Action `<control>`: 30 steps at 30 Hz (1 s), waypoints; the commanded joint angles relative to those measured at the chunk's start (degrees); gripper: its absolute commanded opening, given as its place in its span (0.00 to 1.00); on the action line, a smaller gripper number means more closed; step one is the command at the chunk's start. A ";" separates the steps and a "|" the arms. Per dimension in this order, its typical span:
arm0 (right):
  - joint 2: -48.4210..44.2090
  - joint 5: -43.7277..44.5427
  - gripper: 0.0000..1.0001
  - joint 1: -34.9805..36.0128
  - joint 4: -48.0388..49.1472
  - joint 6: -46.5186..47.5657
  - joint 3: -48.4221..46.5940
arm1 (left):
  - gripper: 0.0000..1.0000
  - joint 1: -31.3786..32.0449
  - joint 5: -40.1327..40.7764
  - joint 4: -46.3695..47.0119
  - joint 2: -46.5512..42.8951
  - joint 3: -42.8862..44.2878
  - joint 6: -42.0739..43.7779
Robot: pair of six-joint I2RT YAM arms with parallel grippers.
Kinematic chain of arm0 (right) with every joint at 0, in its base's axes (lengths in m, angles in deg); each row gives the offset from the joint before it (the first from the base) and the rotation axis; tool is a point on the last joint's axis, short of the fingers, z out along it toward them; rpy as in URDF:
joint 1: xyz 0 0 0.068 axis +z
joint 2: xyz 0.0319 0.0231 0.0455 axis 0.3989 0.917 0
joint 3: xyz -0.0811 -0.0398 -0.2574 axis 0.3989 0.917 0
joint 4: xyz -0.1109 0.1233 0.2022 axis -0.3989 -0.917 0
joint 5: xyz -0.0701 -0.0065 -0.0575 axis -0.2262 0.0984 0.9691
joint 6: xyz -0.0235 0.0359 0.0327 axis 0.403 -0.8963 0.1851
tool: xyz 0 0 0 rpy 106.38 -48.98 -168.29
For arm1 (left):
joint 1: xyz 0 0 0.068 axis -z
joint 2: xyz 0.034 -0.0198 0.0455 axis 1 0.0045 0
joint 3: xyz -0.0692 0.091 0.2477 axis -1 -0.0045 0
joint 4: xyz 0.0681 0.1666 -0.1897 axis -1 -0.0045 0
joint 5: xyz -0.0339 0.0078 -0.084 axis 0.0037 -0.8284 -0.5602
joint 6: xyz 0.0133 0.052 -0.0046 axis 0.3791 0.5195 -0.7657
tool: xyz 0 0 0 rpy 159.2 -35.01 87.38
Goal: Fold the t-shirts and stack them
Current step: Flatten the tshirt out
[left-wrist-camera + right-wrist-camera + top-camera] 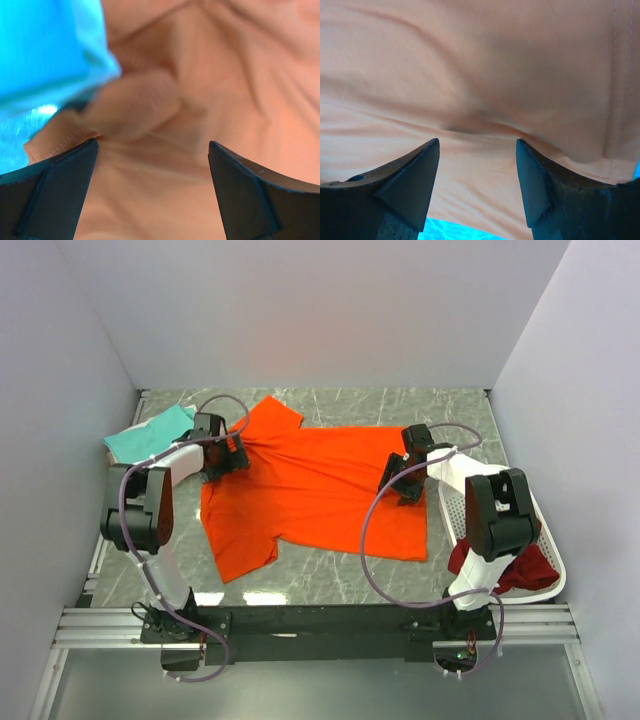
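A bright orange t-shirt point(310, 490) lies spread over the middle of the marble table, rumpled at its left end. My left gripper point(228, 458) stands open over the bunched cloth near the collar. In the left wrist view its gripper point(152, 150) has orange fabric point(200, 75) between wide-apart fingers, with a folded teal t-shirt point(45, 45) just beyond. My right gripper point(398, 485) is open at the shirt's right hem. In the right wrist view that gripper point(477, 145) straddles a small ridge of orange cloth point(470, 60). A dark red t-shirt point(520, 565) lies in the basket.
The teal t-shirt point(150, 435) sits folded at the table's far left, close to the left gripper. A white perforated basket point(552, 558) stands at the right edge beside the right arm. Grey walls close in the back and both sides.
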 commanded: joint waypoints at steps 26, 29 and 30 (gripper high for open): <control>-0.75 0.23 0.70 0.00 -7.94 2.74 -11.28 | 0.99 3.27 4.54 -4.17 -12.82 2.95 -2.66; -1.54 -0.30 0.69 0.18 -7.51 2.48 -11.10 | 0.97 3.97 8.15 -5.13 -21.61 -6.89 -6.52; -1.72 -0.47 0.70 0.27 -7.51 2.31 -11.02 | 0.96 4.24 10.07 -5.66 -23.81 -9.27 -7.84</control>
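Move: The left fingertips rest on the orange t-shirt, with its bunched folds about 4 cm ahead, 4 cm right; the far sleeve lies 11 cm ahead, 9 cm right, the teal stack 5 cm ahead, 19 cm left. From the right hand, also down on the shirt, the bunched folds lie some 10 cm ahead, 36 cm left, and the white basket 10 cm back, 26 cm right. Open left fingers drag the shirt forward 6 cm, then lift 10, drawing back; the right rises 3 cm. ##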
